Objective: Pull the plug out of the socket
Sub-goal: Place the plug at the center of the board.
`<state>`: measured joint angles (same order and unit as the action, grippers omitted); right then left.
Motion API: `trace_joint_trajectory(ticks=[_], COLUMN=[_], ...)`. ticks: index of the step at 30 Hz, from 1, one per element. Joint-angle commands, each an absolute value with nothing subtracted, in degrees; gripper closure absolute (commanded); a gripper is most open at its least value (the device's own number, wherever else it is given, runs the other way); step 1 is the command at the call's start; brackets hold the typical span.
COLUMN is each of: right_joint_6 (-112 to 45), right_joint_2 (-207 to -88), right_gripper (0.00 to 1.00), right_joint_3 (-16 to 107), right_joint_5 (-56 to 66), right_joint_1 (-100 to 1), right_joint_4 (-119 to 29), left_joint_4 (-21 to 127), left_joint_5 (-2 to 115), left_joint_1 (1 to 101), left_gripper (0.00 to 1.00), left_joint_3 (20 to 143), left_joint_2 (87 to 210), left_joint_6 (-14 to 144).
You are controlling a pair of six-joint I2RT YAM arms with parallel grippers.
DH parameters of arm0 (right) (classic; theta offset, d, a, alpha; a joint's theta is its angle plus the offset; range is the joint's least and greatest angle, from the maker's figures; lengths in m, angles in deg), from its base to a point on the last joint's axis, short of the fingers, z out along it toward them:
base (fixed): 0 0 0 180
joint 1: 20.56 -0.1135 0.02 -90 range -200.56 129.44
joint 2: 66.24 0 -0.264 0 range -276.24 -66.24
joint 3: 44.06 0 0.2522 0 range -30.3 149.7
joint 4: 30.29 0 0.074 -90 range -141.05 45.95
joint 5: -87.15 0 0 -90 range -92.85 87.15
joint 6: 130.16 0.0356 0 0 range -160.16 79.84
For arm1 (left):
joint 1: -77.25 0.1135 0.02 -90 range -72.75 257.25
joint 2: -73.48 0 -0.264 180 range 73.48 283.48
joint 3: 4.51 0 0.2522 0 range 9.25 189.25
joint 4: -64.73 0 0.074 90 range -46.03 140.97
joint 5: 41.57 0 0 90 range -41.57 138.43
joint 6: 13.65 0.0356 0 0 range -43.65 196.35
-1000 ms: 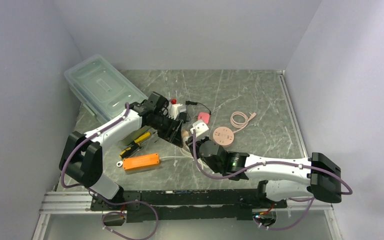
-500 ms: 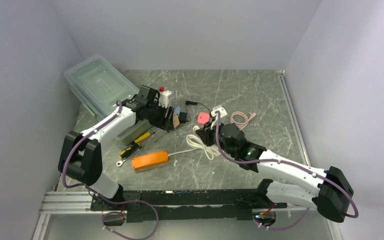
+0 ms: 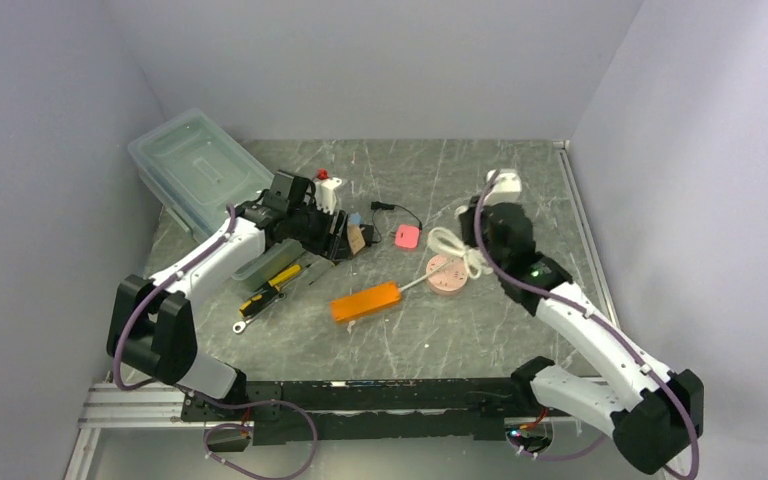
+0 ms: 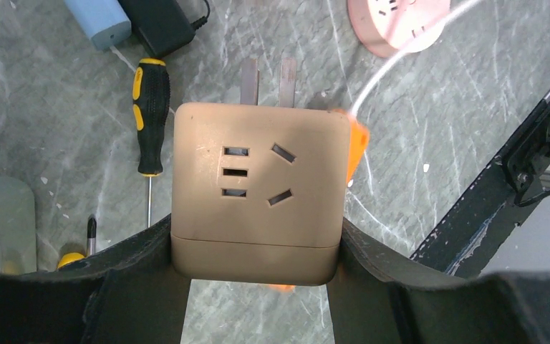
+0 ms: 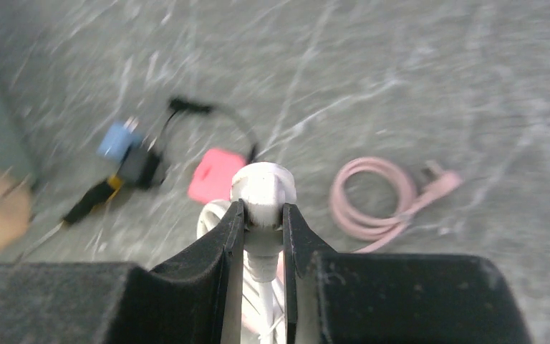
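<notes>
A tan cube socket (image 4: 260, 193) with two metal prongs sits between the fingers of my left gripper (image 4: 258, 244), which is shut on its sides; its slots are empty. From above, the socket (image 3: 353, 240) hangs over the table's left middle in the left gripper (image 3: 345, 235). My right gripper (image 5: 263, 215) is shut on the white round plug (image 5: 263, 190). The plug (image 3: 507, 181) in the right gripper (image 3: 500, 190) is far back right, well apart from the socket. Its white cord (image 3: 452, 245) trails to an orange box (image 3: 365, 301).
A clear plastic bin (image 3: 200, 170) stands at the back left. A yellow-black screwdriver (image 3: 270, 290), a grey case (image 3: 265, 265), a black adapter (image 4: 161, 25), a pink square (image 3: 406, 236), a pink disc (image 3: 447, 275) and a coiled pink cable (image 5: 376, 197) lie around.
My right gripper has carried the plug from beside the socket to the back right, dragging the cord and orange box rightward. The left gripper drew the socket slightly back and left.
</notes>
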<state>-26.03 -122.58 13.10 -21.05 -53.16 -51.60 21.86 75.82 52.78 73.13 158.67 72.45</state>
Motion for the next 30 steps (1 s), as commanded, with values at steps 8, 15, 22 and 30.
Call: trace_joint_trajectory(ticks=[8, 15, 22, 30], right_joint_6=[-23.86, -21.39, -18.43, -18.65], right_joint_2=[-136.63, -149.46, -152.34, -148.86], right_gripper=[1.00, 1.00, 0.50, 0.01], right_joint_3=[27.12, 25.24, 21.91, 19.38], right_joint_5=[-12.75, -5.11, -5.71, -6.54], right_joint_1=[-28.52, -27.28, -27.02, -27.06], right_joint_4=[-51.57, -48.28, -45.30, -44.33], left_joint_4=[23.96, 22.04, 18.63, 21.51], left_joint_5=[78.64, 74.76, 64.25, 65.41], left_joint_1=[51.35, 48.95, 44.47, 42.99], left_gripper=[1.00, 1.00, 0.98, 0.94], left_joint_3=[72.22, 72.83, 74.34, 73.72], left_joint_2=[156.56, 159.89, 164.24, 164.93], left_joint_6=[70.21, 69.47, 70.40, 70.59])
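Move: Below the right hand, which holds the white plug, the pink cord coil lies about 8 cm ahead, 9 cm to its right and 19 cm down; the round pink socket is some 1 cm back and 2 cm right, the red adapter 8 cm ahead and 7 cm left, both 20 cm down. From the left hand, gripping the beige adapter, the orange strip is roughly 8 cm back, 4 cm right and 12 cm down; the black charger is 8 cm ahead, 4 cm right. Swinging the held white plug right and forward by about 9 cm each, rising slightly at first, the right hand then drops about 16 cm towards the pink coil, its wrist tipping down some 20 degrees, and opens wide to let go. The left hand keeps its grip on the beige adapter, easing back and sinking 7 cm towards the orange strip, wrist tilting. ##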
